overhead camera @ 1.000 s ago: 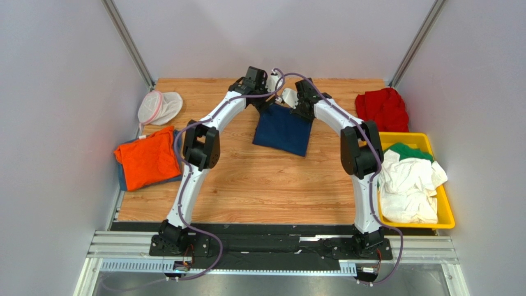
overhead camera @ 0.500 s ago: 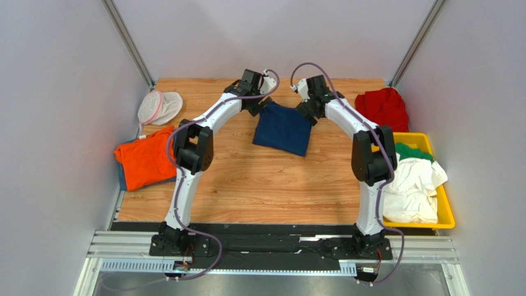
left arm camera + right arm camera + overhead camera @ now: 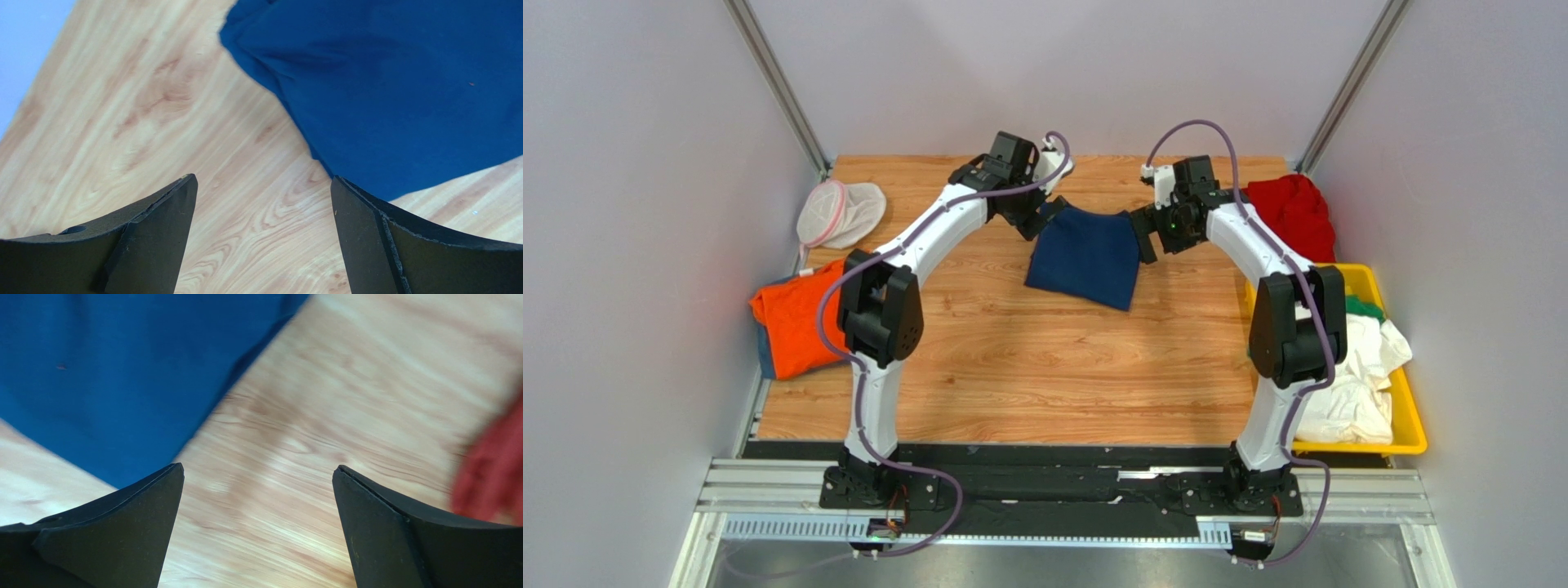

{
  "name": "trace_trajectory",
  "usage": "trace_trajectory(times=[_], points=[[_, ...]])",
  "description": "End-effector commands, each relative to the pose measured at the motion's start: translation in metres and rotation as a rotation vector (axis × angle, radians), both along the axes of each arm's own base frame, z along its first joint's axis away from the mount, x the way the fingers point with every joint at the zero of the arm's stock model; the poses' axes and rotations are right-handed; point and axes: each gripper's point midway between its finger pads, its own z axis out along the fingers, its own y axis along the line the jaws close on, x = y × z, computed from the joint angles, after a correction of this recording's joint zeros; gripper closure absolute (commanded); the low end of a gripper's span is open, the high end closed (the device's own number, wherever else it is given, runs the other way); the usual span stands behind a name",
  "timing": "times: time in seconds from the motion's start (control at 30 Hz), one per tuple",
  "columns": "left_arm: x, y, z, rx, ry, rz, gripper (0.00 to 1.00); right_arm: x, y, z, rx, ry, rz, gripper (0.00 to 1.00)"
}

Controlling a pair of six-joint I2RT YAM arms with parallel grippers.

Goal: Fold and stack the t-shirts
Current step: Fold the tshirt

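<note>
A folded navy t-shirt (image 3: 1085, 257) lies flat on the wooden table (image 3: 1014, 368), back of centre. My left gripper (image 3: 1041, 224) hovers at the shirt's back left corner, open and holding nothing. In the left wrist view the navy t-shirt (image 3: 399, 86) fills the upper right, beyond the left gripper (image 3: 264, 184), which is over bare wood. My right gripper (image 3: 1145, 238) is at the shirt's back right corner, also open and empty. The right wrist view has the navy t-shirt (image 3: 123, 373) at upper left, bare wood under the right gripper (image 3: 258, 471), and a red t-shirt (image 3: 491, 471) at the right edge.
An orange t-shirt (image 3: 803, 321) lies on a blue one at the left edge. A crumpled red t-shirt (image 3: 1290, 211) sits at the back right. A yellow bin (image 3: 1412, 429) on the right holds white (image 3: 1345, 380) and green (image 3: 1363, 306) shirts. A white mesh pouch (image 3: 837, 211) lies back left.
Both grippers have let go of the navy shirt's back edge and drawn apart, left arm going left and right arm going right. The right jaws opened wide. The shirt lies still.
</note>
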Motion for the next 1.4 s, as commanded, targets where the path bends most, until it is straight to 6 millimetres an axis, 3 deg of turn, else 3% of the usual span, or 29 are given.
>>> trace_trajectory(times=[0.0, 0.13, 0.4, 0.47, 0.73, 1.03, 1.37], points=[[-0.006, -0.021, -0.019, -0.015, 0.058, -0.054, 0.11, -0.004, 0.022, -0.018, 0.277, 0.141, -0.051, 0.03], [0.006, -0.026, -0.031, -0.010, 0.056, -0.048, 0.11, 0.004, 0.030, -0.040, 0.420, 0.214, -0.061, 0.03], [0.019, -0.031, -0.052, 0.016, 0.063, -0.048, 0.11, 0.020, 0.036, -0.070, 0.529, 0.267, -0.065, 0.04], [0.019, -0.031, -0.059, 0.022, 0.074, -0.048, 0.11, 0.027, 0.039, -0.064, 0.585, 0.277, -0.064, 0.04], [0.015, -0.032, -0.069, 0.046, 0.090, -0.065, 0.11, 0.027, 0.051, -0.072, 0.682, 0.352, -0.081, 0.05], [-0.002, -0.029, -0.070, 0.091, 0.116, -0.079, 0.11, 0.005, 0.060, -0.081, 0.741, 0.431, -0.081, 0.05], [-0.016, -0.030, -0.081, 0.111, 0.147, -0.090, 0.12, 0.002, 0.080, -0.081, 0.795, 0.472, -0.049, 0.06]])
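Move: The folded blue t-shirt is the aim of both hands. Its middle lies about 7 cm to the right of the left gripper, nearly level and some 12 cm below; from the right gripper it is about 15 cm to the left, nearly level and 8 cm down. The red cloth sits some 13 cm right of the right gripper and 6 cm farther out. The orange shirt is about 32 cm to the left of the left gripper and 11 cm back. Bring the left gripper down about 10 cm, most of it early, easing some 3 cm right to straddle the blue t-shirt's left edge, fingers staying wide open. Drop the right gripper some 6 cm, then slide it left about 7 cm to the right edge, swinging a few centimetres forward and partly back, while rolling some 45 degrees so its open fingers point leftwards at the cloth. ##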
